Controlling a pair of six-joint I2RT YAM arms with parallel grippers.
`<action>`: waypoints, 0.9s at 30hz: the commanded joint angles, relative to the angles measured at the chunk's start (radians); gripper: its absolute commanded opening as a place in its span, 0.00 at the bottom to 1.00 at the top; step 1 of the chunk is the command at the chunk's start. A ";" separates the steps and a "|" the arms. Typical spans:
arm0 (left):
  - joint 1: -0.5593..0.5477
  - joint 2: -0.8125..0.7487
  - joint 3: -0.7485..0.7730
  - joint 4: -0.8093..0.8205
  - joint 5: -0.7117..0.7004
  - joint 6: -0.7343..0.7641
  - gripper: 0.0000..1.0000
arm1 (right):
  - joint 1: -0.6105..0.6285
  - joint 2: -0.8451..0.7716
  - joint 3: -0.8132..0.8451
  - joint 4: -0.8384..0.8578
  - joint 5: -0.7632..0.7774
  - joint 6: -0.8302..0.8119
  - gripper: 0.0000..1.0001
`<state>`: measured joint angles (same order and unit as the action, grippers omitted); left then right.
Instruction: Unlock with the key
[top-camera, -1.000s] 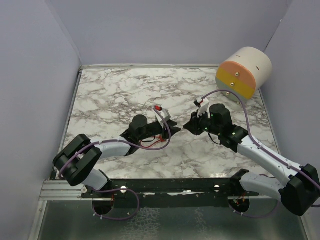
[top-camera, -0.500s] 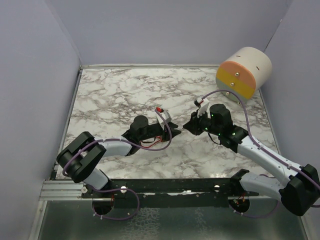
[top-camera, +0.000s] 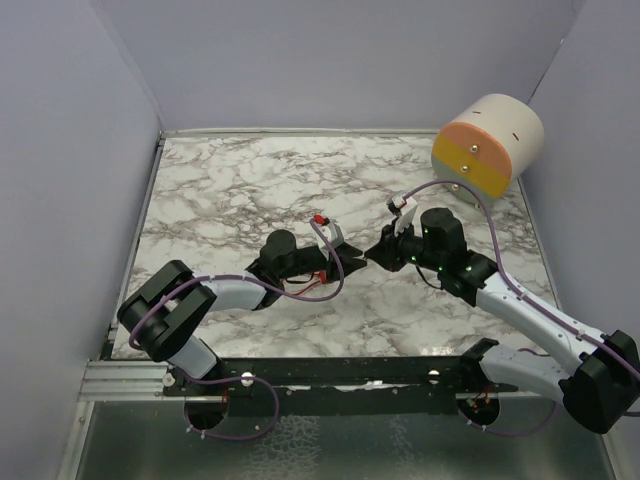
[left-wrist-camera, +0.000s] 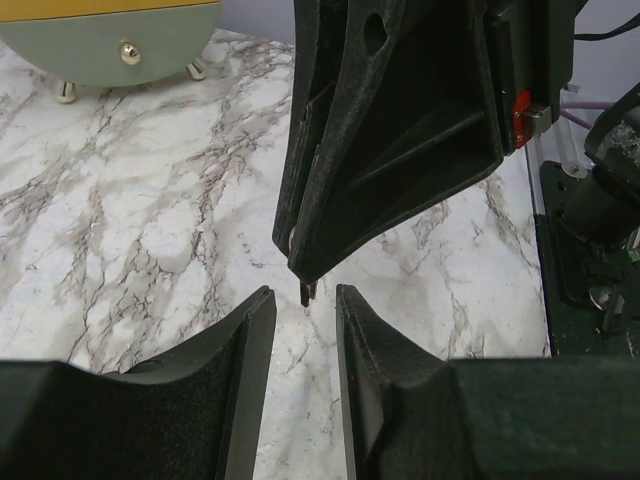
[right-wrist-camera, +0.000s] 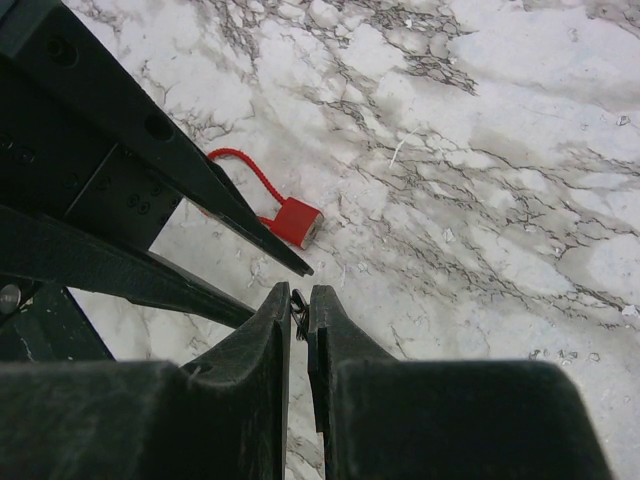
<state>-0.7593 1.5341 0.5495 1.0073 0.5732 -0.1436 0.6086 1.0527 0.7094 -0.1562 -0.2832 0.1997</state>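
Observation:
My right gripper (right-wrist-camera: 299, 293) is shut on a small dark key (right-wrist-camera: 299, 301) whose end pokes out past its fingertips. In the left wrist view the key's tip (left-wrist-camera: 305, 292) hangs just at the mouth of my left gripper (left-wrist-camera: 304, 298), which is open with a narrow gap and nothing between its fingers. From above, the left gripper (top-camera: 350, 260) and right gripper (top-camera: 376, 252) meet tip to tip at mid-table. A red padlock (right-wrist-camera: 298, 221) with a red cable loop lies on the marble just beyond the left fingers.
A round cream, orange and yellow container (top-camera: 487, 146) on small feet stands at the back right corner. Purple walls close in the marble table (top-camera: 230, 180) on the left, back and right.
My left gripper has slid right until its tips reach the right gripper's, and its jaws have narrowed a little. The right arm has held still with the key.

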 joint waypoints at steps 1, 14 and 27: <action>0.003 0.015 0.031 0.052 0.047 0.001 0.32 | 0.003 -0.019 -0.005 0.031 -0.033 -0.020 0.01; 0.003 0.022 0.032 0.059 0.041 -0.002 0.09 | 0.003 -0.022 -0.005 0.029 -0.037 -0.023 0.01; 0.002 0.021 0.027 0.057 -0.007 -0.018 0.00 | 0.003 -0.034 -0.004 0.017 0.009 0.005 0.26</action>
<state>-0.7586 1.5505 0.5499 1.0252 0.5888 -0.1501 0.6086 1.0485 0.7094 -0.1570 -0.3004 0.1799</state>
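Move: The key, held in the right fingertips, reaches to the mouth of the left fingers, about 1 cm to the left hand's right and level with it. From the right hand it lies some 1 cm ahead, 1 cm left and 1 cm lower. The red padlock lies on the table about 6 cm left of the left hand, roughly 3 cm farther out and some 15 cm below. The left hand stays within 0.5 cm and shuts its one-third-open fingers on the key the right hand steadies. ##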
